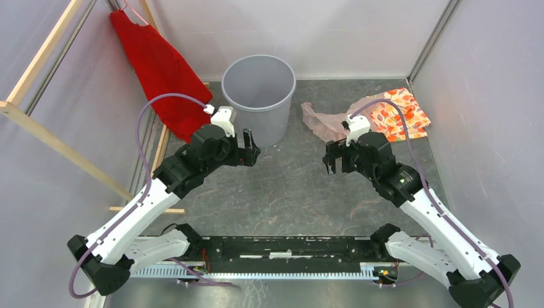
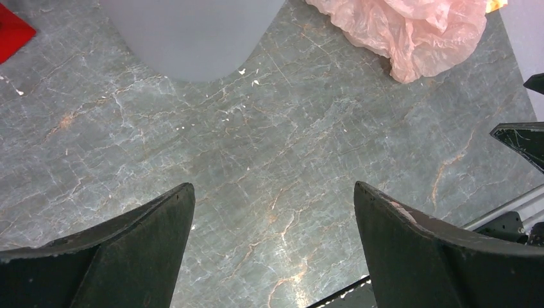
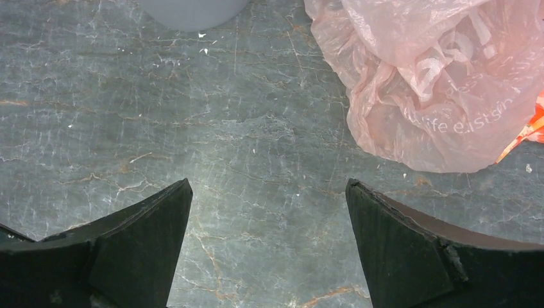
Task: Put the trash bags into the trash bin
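Note:
The light grey trash bin stands upright at the back middle of the marbled table; its base shows in the left wrist view and the right wrist view. The pale pink crinkly trash bag lies crumpled on the table to the bin's right. My left gripper hovers open just in front of the bin's left side, nothing between its fingers. Near the bag's front edge my right gripper also stands open and empty.
A red garment hangs at the back left beside a wooden frame. An orange floral folded cloth lies beside the bag at the right wall. Grey walls close the back and sides.

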### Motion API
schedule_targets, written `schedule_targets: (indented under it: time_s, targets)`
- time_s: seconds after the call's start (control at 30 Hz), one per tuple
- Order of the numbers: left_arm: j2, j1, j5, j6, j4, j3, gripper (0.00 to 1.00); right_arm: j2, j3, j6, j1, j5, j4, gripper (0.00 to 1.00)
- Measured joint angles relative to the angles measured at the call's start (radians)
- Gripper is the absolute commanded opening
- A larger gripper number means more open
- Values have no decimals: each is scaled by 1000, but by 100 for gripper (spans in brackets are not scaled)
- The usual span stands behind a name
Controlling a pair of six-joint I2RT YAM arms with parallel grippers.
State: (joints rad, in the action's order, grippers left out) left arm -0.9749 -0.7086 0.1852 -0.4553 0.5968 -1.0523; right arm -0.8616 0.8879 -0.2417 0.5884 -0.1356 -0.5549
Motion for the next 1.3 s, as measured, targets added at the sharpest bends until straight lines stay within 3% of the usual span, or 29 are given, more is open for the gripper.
schedule_targets:
  time_s: [0.7, 0.97, 1.3]
  targets:
    - [30, 0, 34, 0, 4, 2, 100, -60, 9, -19, 0, 9, 23, 98]
    - [38, 0, 34, -27, 3, 39, 100, -227, 124, -45, -7, -159, 8, 98]
    - [45, 0, 32, -76, 3, 85, 100, -419, 184, -77, -188, -224, 82, 98]
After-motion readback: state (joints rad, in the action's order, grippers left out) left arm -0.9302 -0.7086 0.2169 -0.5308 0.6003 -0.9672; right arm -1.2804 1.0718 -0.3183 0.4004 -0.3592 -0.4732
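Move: The pink trash bag lies crumpled on the table about 18 cm ahead of the right hand, some 3 cm to its right and 17 cm below. The grey bin's middle is roughly 21 cm ahead of that hand, 26 cm to its left and 7 cm lower; the flowered bag is about 24 cm ahead, 20 cm right and 19 cm down. From the left hand the pink bag lies some 19 cm ahead, 31 cm to the right and 20 cm below. Forward, after a slow creeping start, the right hand speeds up towards the pink bag, covering about 10 cm while swinging some 5 cm to the right and sinking slightly. Its wrist turns clockwise by nearly 25 degrees, so the wide-open fingers come to point straight ahead at the bag, touching nothing yet. The left hand, open and empty, rises a touch, then sinks about 3 cm. ##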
